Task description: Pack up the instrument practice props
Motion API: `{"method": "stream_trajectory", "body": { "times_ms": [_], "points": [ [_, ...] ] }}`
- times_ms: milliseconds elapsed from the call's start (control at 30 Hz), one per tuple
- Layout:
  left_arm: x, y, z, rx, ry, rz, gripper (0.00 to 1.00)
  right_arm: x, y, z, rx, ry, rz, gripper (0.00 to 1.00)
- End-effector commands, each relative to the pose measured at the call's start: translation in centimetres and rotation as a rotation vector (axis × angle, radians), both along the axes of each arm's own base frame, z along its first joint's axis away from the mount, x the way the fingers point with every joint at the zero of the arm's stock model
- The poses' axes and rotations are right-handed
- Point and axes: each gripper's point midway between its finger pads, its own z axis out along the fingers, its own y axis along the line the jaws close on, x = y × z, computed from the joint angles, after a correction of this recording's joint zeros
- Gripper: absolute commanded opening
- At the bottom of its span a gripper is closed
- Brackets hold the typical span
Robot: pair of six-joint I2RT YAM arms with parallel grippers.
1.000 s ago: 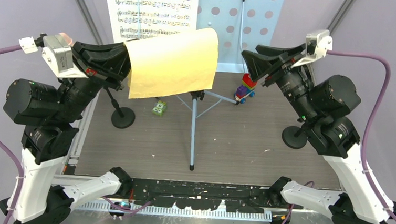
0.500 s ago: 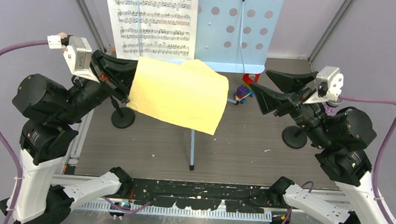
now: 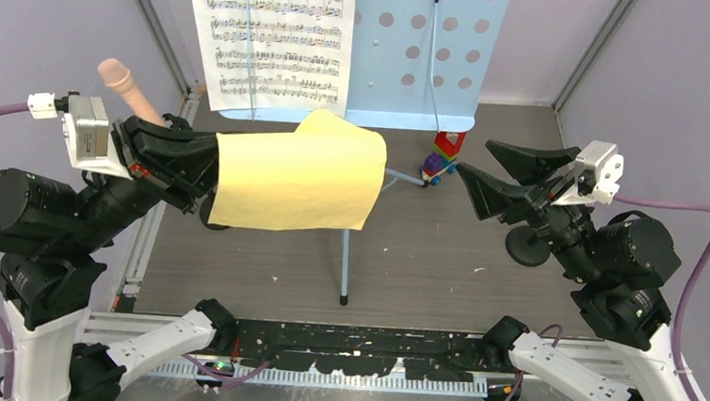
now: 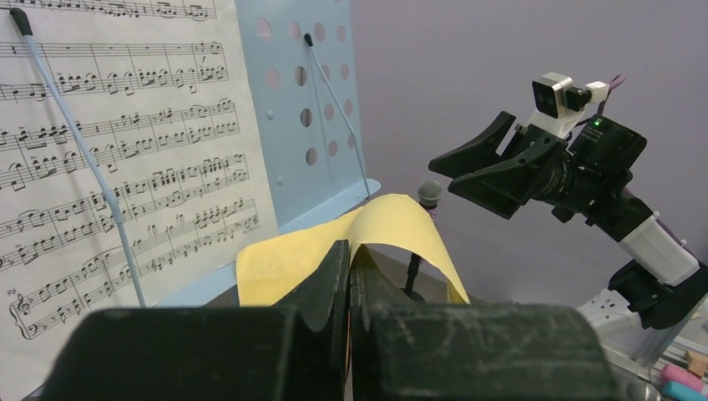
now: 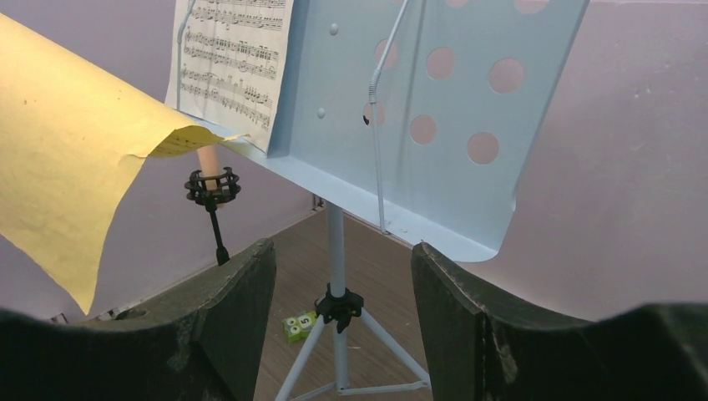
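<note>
My left gripper (image 3: pixel 210 167) (image 4: pixel 351 252) is shut on one edge of the yellow score sheet (image 3: pixel 295 173) (image 4: pixel 401 230), which hangs curled in the air in front of the pale-blue music rack (image 3: pixel 428 45) (image 5: pixel 417 109). The white score sheet (image 3: pixel 273 39) (image 4: pixel 125 150) leans on the rack's left half. My right gripper (image 3: pixel 477 159) (image 5: pixel 342 249) is open and empty, facing the rack's pole from the right. The peach microphone (image 3: pixel 123 85) (image 5: pixel 209 163) stands in its black holder at the left. A second microphone (image 4: pixel 430 194) shows behind the yellow sheet.
The rack's tripod legs (image 3: pixel 344 256) spread over the middle of the table. A colourful toy brick car (image 3: pixel 442 158) sits under the rack's right side, and a small green block (image 5: pixel 299 326) lies near the tripod. A black round holder base (image 3: pixel 525 245) stands under my right arm.
My left gripper has carried the yellow sheet down and back toward me. My right gripper has opened wider and drawn back to the right and lower.
</note>
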Motion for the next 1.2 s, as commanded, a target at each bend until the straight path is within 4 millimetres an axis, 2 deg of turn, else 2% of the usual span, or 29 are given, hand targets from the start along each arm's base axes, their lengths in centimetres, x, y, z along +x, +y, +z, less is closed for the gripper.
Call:
{"method": "stream_trajectory", "body": {
  "times_ms": [0, 300, 500, 600, 700, 900, 1167],
  "points": [
    [-1.7, 0.9, 0.8, -0.031, 0.001, -0.021, 0.00, -0.2, -0.7, 0.2, 0.012, -0.016, -0.019, 0.65],
    [-3.4, 2.6, 0.3, -0.041, 0.025, -0.005, 0.00, -0.3, -3.1, 0.0, 0.055, -0.003, -0.113, 0.65],
    [-4.4, 3.9, 0.9, -0.068, 0.004, 0.015, 0.00, -0.3, -3.3, -0.7, 0.048, 0.011, -0.119, 0.65],
    [-4.1, 4.0, 0.3, -0.063, 0.027, 0.029, 0.00, -0.3, -3.4, -1.1, 0.044, 0.021, -0.124, 0.65],
    [-2.9, 3.4, -1.5, -0.040, 0.091, 0.047, 0.00, -0.4, -3.9, -1.4, 0.044, 0.029, -0.141, 0.65],
    [0.1, 0.6, -7.1, -0.012, 0.263, 0.019, 0.00, -0.8, -5.6, -2.1, 0.062, 0.046, -0.197, 0.65],
    [2.4, -2.0, -13.7, -0.047, 0.413, -0.019, 0.00, -1.6, -7.7, -3.4, 0.070, 0.068, -0.249, 0.65]
  ]
}}
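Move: Still pinched by its edge, the yellow sheet hangs with its middle about 8 cm to the left hand's right, 1 cm ahead and 3 cm below. The place it is lowered to is the open space before the music stand, whose tray lip centre lies roughly 18 cm ahead, 12 cm right and 19 cm below. From the right hand the sheet is some 20 cm left, 5 cm back and 5 cm above, the tray lip centre 11 cm ahead, 16 cm left and 11 cm below. Keeping its pinch on the yellow sheet, the left hand first draws back and left some 5 cm, then reverses and swings down about 15 cm, going forward and right in front of the music stand while the fingers tip down some 25 degrees. The empty right hand backs off to the right, sinking slightly and turning a little clockwise, fingers still open. ##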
